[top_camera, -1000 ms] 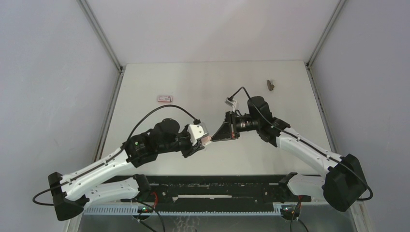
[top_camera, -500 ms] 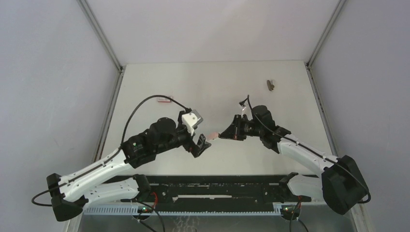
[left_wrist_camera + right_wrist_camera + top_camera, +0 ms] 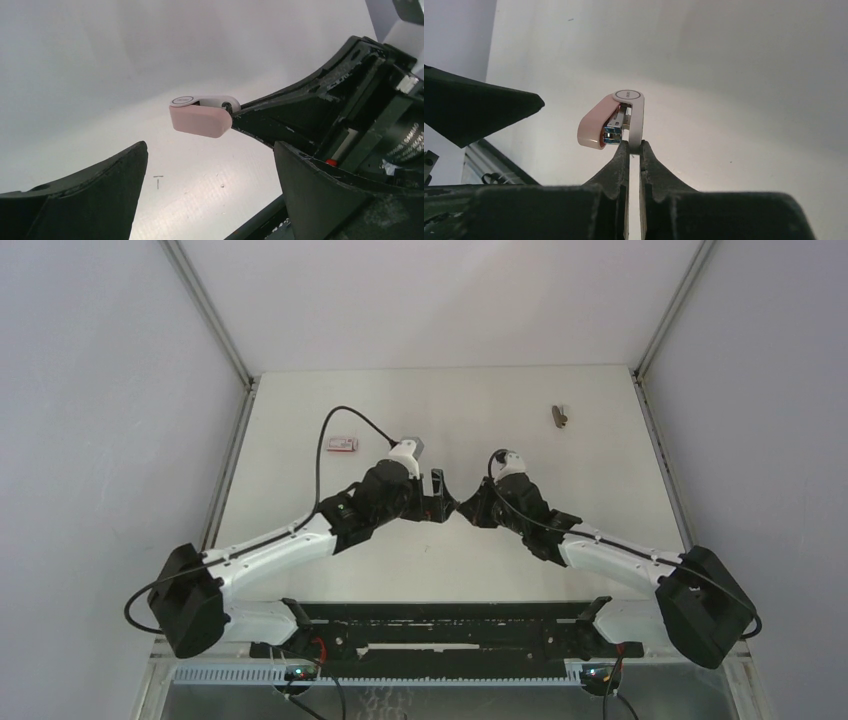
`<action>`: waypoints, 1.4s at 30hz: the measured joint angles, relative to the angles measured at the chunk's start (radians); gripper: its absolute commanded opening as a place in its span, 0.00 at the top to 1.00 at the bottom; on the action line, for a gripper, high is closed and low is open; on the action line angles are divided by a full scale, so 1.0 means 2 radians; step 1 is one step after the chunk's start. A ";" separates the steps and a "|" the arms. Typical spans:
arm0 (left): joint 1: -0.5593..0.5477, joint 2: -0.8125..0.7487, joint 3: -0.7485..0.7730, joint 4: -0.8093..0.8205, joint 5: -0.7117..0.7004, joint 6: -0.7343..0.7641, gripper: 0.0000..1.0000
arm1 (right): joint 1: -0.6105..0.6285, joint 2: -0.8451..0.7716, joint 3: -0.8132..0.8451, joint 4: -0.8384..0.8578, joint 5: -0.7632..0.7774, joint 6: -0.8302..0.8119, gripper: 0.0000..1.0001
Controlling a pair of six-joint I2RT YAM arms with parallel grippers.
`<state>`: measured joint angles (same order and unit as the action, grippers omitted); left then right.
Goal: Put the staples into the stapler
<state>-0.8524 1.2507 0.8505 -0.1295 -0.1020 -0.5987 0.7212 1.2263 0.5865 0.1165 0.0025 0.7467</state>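
My right gripper [image 3: 634,146] is shut on the white arm of the stapler [image 3: 611,122], held up off the table. Its pink cover hangs swung apart from the white arm, with the metal channel showing between them. In the left wrist view the stapler [image 3: 200,116] sticks out from the right gripper's fingers, above and beyond my left gripper [image 3: 210,187], which is open and holds nothing. From above, the left gripper [image 3: 440,500] and right gripper [image 3: 468,506] meet tip to tip at the table's middle. The staples' white box with red print [image 3: 342,444] lies at the far left.
A dark grey-brown tool [image 3: 560,416] lies at the far right of the table. A tiny T-shaped metal bit [image 3: 158,181] lies on the table [image 3: 450,400] under the left gripper. The metal frame posts [image 3: 208,310] run along both sides.
The left gripper has opened and let go of the stapler's pink end. Both grippers have moved away from the near edge toward the table's middle, the stapler staying in the right one.
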 measured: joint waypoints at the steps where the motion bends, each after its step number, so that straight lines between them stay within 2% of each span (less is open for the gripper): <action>1: 0.001 0.008 0.000 0.004 0.000 -0.004 0.00 | 0.002 0.004 0.000 0.001 0.006 0.000 1.00; 5: 0.009 0.046 0.001 0.024 0.006 -0.017 0.00 | 0.005 0.015 0.000 0.003 0.025 -0.002 1.00; 16: 0.027 0.121 0.007 0.048 0.018 -0.023 0.14 | 0.011 0.031 0.000 0.012 0.038 -0.002 1.00; 27: 0.028 0.134 0.012 0.064 0.023 -0.023 0.38 | 0.012 0.041 0.000 0.015 0.043 -0.002 1.00; 42: 0.028 0.136 0.012 0.069 0.031 -0.023 0.48 | 0.006 0.053 0.000 0.024 0.039 0.001 1.00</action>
<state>-0.7963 1.5227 0.8738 0.0082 -0.0391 -0.6456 0.7322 1.3315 0.5869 0.1646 0.0811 0.7490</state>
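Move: The pink-and-white stapler, held by its white arm in the right gripper, lies about 2 cm ahead, 2 cm to the right and 5 cm below the left hand point. From the right hand point, its middle is some 2 cm ahead, 1 cm left and 1 cm up. The closed right fingertips stand roughly level with the left hand point, 3 cm to its right and 5 cm lower; the staple box lies on the table about 20 cm ahead of it and 26 cm left. Bring the open left gripper down about 7 cm onto the stapler, easing some 3 cm forward and slightly right, with the fingers tipping a little further down. Once low, narrow the fingers to about half open around the pink body. Keep the right gripper shut on the white arm and sink it about 3 cm, a touch forward. ##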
